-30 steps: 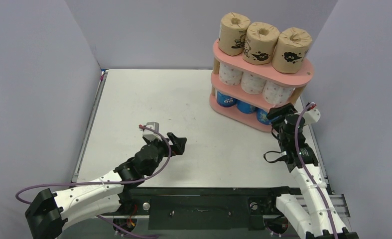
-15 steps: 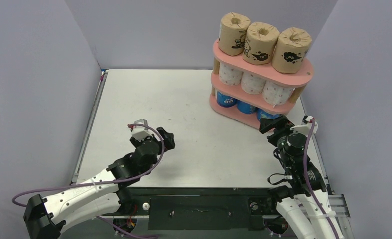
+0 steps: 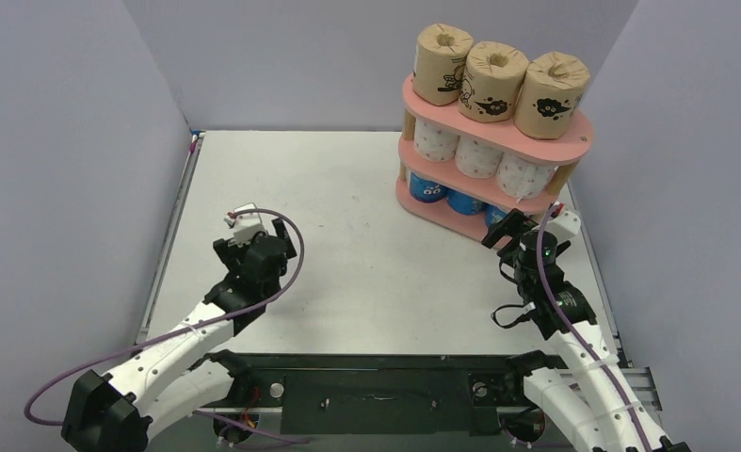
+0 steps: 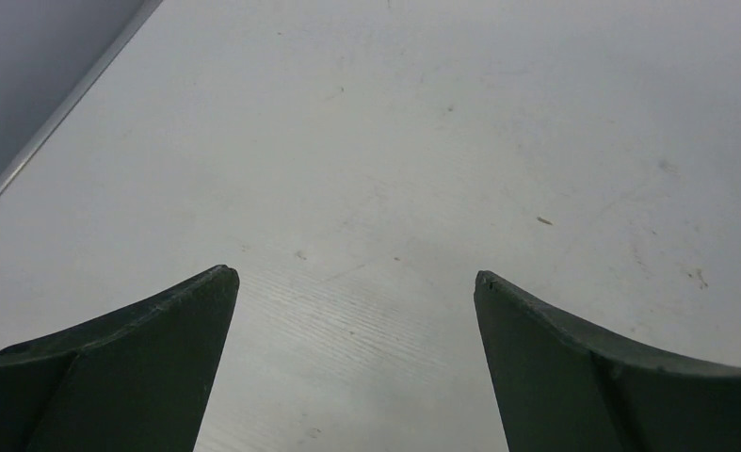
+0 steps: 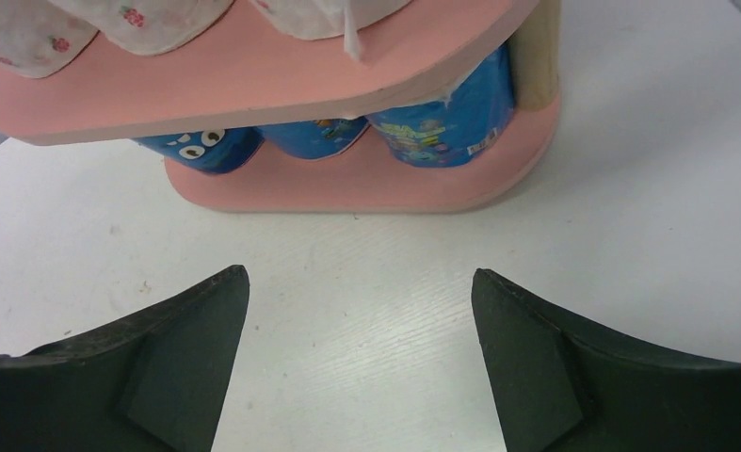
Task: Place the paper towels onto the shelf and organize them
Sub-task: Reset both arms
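Note:
The pink shelf (image 3: 498, 133) stands at the table's back right. Three brown paper towels (image 3: 494, 81) stand on its top board, white dotted ones (image 3: 479, 156) fill the middle tier and blue ones (image 3: 430, 189) the bottom tier. My right gripper (image 3: 509, 229) hovers open and empty just in front of the shelf's right end. In the right wrist view the gripper (image 5: 359, 273) faces the blue rolls (image 5: 442, 122) on the bottom board (image 5: 366, 191), a short gap away. My left gripper (image 3: 256, 247) is open and empty over bare table at the left, as the left wrist view (image 4: 355, 275) shows.
A light wooden post (image 5: 536, 47) holds the shelf's right end. Grey walls enclose the table on three sides. The table's left rail (image 3: 169, 235) runs close to my left gripper. The arms' black base bar (image 3: 376, 377) lies along the near edge.
My right gripper has opened wider and drawn back from the shelf's bottom tier. My left arm has swung its open gripper to the left and slightly farther back.

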### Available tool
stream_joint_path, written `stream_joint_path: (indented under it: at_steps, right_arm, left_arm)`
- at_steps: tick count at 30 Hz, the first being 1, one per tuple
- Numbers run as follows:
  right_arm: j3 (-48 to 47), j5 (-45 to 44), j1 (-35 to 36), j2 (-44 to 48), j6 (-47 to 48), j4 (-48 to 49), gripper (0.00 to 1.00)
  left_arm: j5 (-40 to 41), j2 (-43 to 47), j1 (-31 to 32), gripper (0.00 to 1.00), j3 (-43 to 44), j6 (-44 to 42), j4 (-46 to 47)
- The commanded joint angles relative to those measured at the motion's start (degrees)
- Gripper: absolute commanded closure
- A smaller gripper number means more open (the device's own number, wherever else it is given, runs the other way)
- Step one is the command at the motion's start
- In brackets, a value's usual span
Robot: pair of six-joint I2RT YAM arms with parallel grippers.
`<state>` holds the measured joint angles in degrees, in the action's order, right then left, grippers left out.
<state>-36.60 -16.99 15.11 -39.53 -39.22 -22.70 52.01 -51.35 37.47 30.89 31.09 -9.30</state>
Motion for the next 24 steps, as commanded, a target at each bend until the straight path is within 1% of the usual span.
stream_joint_path:
  at_steps: [1,2,3,4,5,6,7,8,10,11,13,15,17,18,19,20,21,24]
  right_arm:
    - [0.89,-4.93,0.39,1.86,8.50,8.39,0.16]
    - [1.96,-5.03,0.42,2.19,9.76,9.57,0.16]
    - [2.63,-5.31,0.37,2.82,11.00,11.75,0.16]
    - [3.83,-6.69,0.32,2.98,11.21,12.56,0.16]
    - [4.26,-7.24,0.28,2.84,11.41,13.81,0.16]
    - [4.78,-8.36,0.03,2.46,11.87,14.46,0.16]
    - [4.92,-9.30,-0.25,1.28,12.74,14.58,0.15]
    - [5.10,-10.83,-1.14,0.58,12.97,15.15,0.16]
    - [5.99,-12.14,-2.82,-2.48,14.16,17.88,0.15]
    - [7.15,-13.13,-2.90,-3.23,14.48,19.15,0.15]
    - [8.69,-16.84,-2.97,-5.37,15.72,22.94,0.15]
    - [10.61,-19.94,-3.05,-6.27,17.31,26.84,0.15]
    - [13.74,-21.91,-4.14,-6.11,19.45,35.65,0.15]
    - [15.02,-22.06,-4.62,-5.89,20.94,38.31,0.15]
    - [17.82,-21.82,-5.57,-5.82,21.51,43.94,0.15]
    - [19.04,-21.84,-5.95,-6.24,22.64,46.41,0.15]
    - [21.16,-22.46,-6.47,-6.78,23.07,51.13,0.15]
    - [23.47,-23.88,-7.13,-11.77,24.47,58.16,0.15]
  left_arm:
    - [-5.00,-0.45,-9.36,0.04,-0.95,-13.54,13.20]
    - [-5.92,-0.48,-11.20,0.04,-1.91,-14.80,15.29]
    - [-8.98,-0.65,-15.72,0.04,-4.29,-17.53,20.53]
    - [-9.84,-0.88,-18.03,0.04,-5.38,-18.24,25.38]
    - [-9.32,-1.30,-21.10,0.03,-7.24,-17.27,27.32]
    - [-9.00,-1.60,-21.99,0.03,-8.35,-18.06,31.67]
    - [-9.29,-3.02,-22.66,0.03,-10.51,-18.90,34.50]
    - [-9.25,-4.05,-22.77,0.03,-12.46,-19.17,40.12]
    - [-9.27,-9.02,-23.51,0.03,-13.29,-18.30,46.45]
    - [-9.20,-13.51,-23.70,0.04,-13.17,-18.28,48.31]
    - [-11.18,-19.25,-23.63,0.04,-12.75,-22.45,53.44]
    - [-12.65,-22.74,-24.09,0.04,-13.22,-23.38,57.02]
    - [-13.64,-25.44,-24.79,0.04,-13.37,-24.47,61.13]
    - [-14.86,-27.46,-25.25,0.04,-13.40,-24.70,62.33]
    - [-14.63,-28.48,-25.30,0.04,-13.40,-24.92,64.44]
    - [-14.49,-30.22,-25.44,0.04,-13.47,-25.11,65.78]
    - [-15.01,-30.56,-25.70,0.04,-13.71,-25.20,66.95]
    - [-21.74,-29.74,-28.17,0.04,-15.74,-24.36,68.80]
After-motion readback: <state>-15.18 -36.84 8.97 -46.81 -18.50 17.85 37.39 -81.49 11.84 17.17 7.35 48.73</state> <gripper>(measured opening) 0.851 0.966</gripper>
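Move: My right hand, empty and open, has the shelf's middle about 21 cm ahead and 7 cm to its left, roughly level with it. The right-end blue roll on the bottom board stands some 16 cm ahead, 3 cm to the right and 11 cm below; the flowered roll above it lies equally far ahead and right, about 4 cm above the hand. From my left hand, the shelf is about 20 cm ahead and 47 cm right, nearly level. Both my hands travel empty, fingers staying wide open. My left hand sweeps about 9 cm left, away from the shelf, then sinks some 8 cm over bare table while easing forward. My right hand goes right in front of the shelf's near right end, sinking over the second half, while its left side rolls down some 20 degrees and the hand swings clockwise to face the side wall more. ##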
